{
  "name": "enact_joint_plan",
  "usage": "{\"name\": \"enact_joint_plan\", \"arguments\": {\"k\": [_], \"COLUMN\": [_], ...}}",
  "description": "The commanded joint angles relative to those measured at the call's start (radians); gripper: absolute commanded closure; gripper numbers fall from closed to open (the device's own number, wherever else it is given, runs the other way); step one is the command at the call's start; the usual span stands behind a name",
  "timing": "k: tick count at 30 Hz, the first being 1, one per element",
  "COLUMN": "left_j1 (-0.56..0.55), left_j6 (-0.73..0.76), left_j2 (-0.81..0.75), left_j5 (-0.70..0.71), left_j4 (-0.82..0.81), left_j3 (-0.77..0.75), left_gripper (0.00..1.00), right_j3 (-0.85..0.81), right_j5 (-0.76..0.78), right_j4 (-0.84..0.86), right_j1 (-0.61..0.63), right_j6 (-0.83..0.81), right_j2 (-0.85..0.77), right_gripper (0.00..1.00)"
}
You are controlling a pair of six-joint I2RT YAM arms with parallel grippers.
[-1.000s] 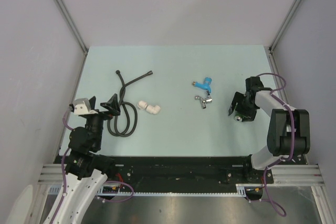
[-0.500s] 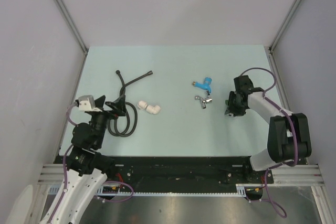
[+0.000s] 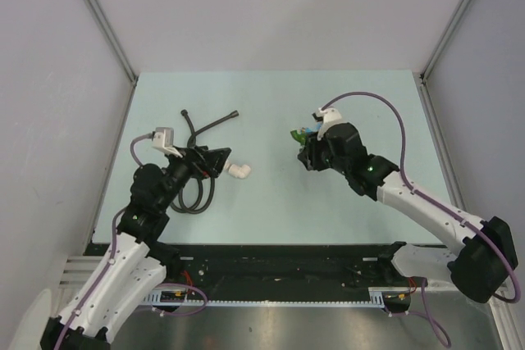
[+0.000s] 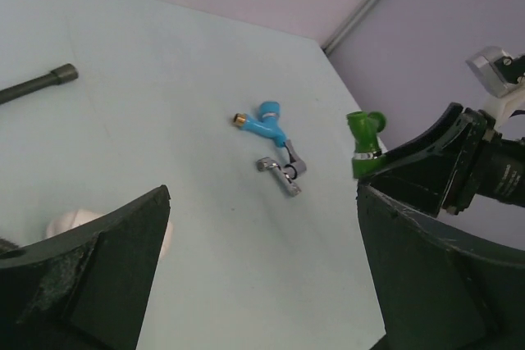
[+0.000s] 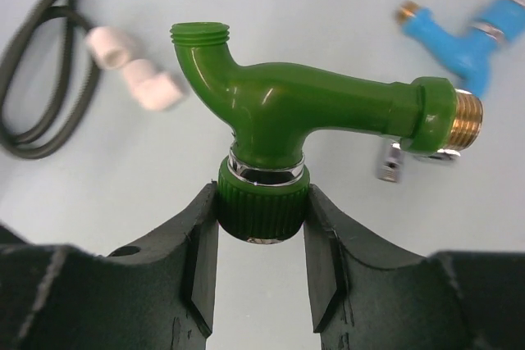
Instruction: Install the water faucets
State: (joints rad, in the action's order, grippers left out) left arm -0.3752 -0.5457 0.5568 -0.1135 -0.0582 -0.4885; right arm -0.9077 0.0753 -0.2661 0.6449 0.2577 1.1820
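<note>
My right gripper is shut on the ribbed knob of the bright green faucet, which it holds off the mat with the brass threaded end to the right. From above, the right gripper hovers mid-mat, the green faucet at its tip. The blue faucet and a separate chrome valve lie on the mat just beyond it and are mostly hidden under the gripper in the top view. Left of centre, my left gripper is wide open and holds nothing. It looks across the mat at both faucets.
Two white elbow fittings lie just right of the left gripper's fingers. The coiled black hose sits under and behind the left arm. Grey walls enclose the pale green mat on three sides.
The right arm swept left from the mat's right side to above the blue faucet, its jaws now shut on the green faucet. The left arm reached forward and right toward the white fittings.
</note>
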Motion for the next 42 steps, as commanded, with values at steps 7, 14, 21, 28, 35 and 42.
{"name": "enact_joint_plan", "arguments": {"k": [7,14,21,28,35,42], "left_j1": [-0.013,-0.039,-0.117,-0.168,-0.199,-0.225], "left_j6": [-0.138,-0.165,-0.249,-0.286,-0.315,-0.339], "left_j2": [0.164,0.287,0.276,0.315,0.308,0.304], "left_j5": [-0.305,-0.44,-0.244,-0.2,-0.14,-0.095], "left_j4": [-0.115,-0.112,-0.193,-0.269,-0.301,-0.308], "left_j3": [-0.14,-0.179,-0.096,-0.09,-0.048,-0.018], "left_gripper": [0.0,0.0,0.06,0.17,0.4,0.48], "right_j3": [-0.046,-0.068,-0.086,-0.099,-0.099,-0.099], "right_j5": [0.015,0.058,0.08,0.121,0.17,0.182], "right_j4": [0.215,0.226,0.255,0.332,0.383,0.412], "right_j1": [0.252,0.317,0.361,0.424,0.458,0.473], "right_j6": [-0.078,-0.095,-0.064,-0.023,0.023,0.049], "right_j2": [0.036,0.048,0.073,0.108,0.133,0.146], "right_gripper": [1.0,1.0,1.0,1.0,1.0,1.0]}}
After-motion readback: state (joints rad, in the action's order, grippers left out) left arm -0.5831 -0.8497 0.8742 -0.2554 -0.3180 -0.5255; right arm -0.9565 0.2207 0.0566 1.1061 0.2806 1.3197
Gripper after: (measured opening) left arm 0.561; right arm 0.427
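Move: My right hand already holds the green faucet by its ribbed knob. My open left hand lies about 27 cm to its left, 4 cm back and 5 cm higher. Nearly 17 cm below my right hand stand the chrome faucet, some 8 cm ahead, and the blue faucet, 17 cm ahead, both level sideways. From my left hand the green faucet is about 26 cm right, 7 cm ahead and 5 cm lower; the white elbow lies 8 cm ahead, 1 cm left, 21 cm below. I bring both hands together over the near middle of the table. My right hand keeps its grip and carries the green faucet about 15 cm left and 8 cm back, rising slightly and turning counter-clockwise. My left hand reaches some 10 cm right to meet it, swings about 20 degrees clockwise while tipping and rolling a little, then closes from wide open to roughly half around the faucet's bent body. ##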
